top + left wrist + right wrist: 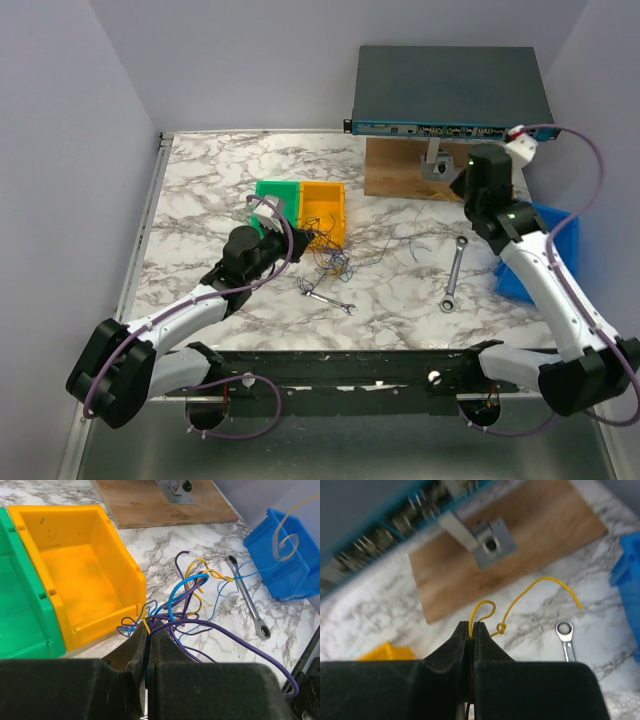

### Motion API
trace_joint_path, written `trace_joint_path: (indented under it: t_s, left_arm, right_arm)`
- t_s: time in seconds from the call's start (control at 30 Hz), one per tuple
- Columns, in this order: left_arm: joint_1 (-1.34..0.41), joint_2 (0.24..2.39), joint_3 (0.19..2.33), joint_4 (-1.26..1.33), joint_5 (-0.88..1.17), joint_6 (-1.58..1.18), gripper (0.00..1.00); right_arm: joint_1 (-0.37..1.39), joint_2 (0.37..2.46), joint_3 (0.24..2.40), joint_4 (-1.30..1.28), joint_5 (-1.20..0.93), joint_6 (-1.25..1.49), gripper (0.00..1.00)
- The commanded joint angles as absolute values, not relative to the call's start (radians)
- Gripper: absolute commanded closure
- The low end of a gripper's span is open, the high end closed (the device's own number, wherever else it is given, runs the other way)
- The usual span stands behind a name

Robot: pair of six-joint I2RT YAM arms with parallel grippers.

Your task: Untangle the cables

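The cables hang as a small tangle of blue, purple and yellow strands from my left gripper above the marble table, just in front of the yellow bin. In the left wrist view the tangle spreads out ahead of my left gripper, which is shut on a few strands at its near edge. My right gripper is raised above the table and shut on one yellow wire. That wire has a small knot near the fingertips and arcs off to the right. From the left wrist it shows as a curl in the air.
A green bin adjoins the yellow one. A blue bin sits at the right edge. A long wrench and a small wrench lie on the table. A wooden board with a metal bracket stands under a dark network box.
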State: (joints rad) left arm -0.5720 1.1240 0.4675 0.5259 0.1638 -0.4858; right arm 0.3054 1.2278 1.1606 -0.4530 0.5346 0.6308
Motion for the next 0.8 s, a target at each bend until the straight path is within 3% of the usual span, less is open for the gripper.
trace_joint_path:
  t_s: [0.0,0.27,0.43,0.53,0.77]
  left_arm:
    - [-0.581,1.114,0.500,0.503,0.127,-0.468,1.00]
    - [-0.595,1.184,0.600,0.313,-0.024,-0.455,1.00]
    - [-0.602,1.179,0.593,0.328,-0.006,-0.434,1.00]
    - [-0.620,1.241,0.659,0.288,0.098,-0.390,0.99]
    - [-0.759,1.363,0.774,0.281,0.268,-0.261,0.60]
  right_arm:
    - [0.299,1.123,1.305,-0.580,0.770,0.639,0.99]
    - [0.299,1.054,1.499,-0.661,0.913,0.613,0.99]
    - [0.299,1.016,1.495,-0.660,0.983,0.597,0.99]
    - [0.299,0.986,1.476,-0.632,0.903,0.564,0.99]
    - [0.299,0.992,1.448,-0.607,0.427,0.592,0.99]
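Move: The left fingers hold the cable tangle, whose bundle hangs about 13 cm below and 5 cm to the right. From that hand the orange bin is some 11 cm ahead and 14 cm down, the open-end wrench 11 cm back, 2 cm right and 17 cm down. The right hand grips the yellow cable end, the tangle about 26 cm to its left, 9 cm back and 22 cm lower; the ratchet wrench is 13 cm back, 6 cm right, the wooden board 12 cm ahead, both on the table. Up and fast goes the right hand, about 18 cm, drawing back and to its right as it tips its fingers up some 20 degrees, then easing a little left; it keeps the yellow cable pinched. The left hand edges forward and sinks slightly, then swings about 5 cm right, rolling a little, as its fingers part roughly a quarter and loosen their pinch on the tangle. ##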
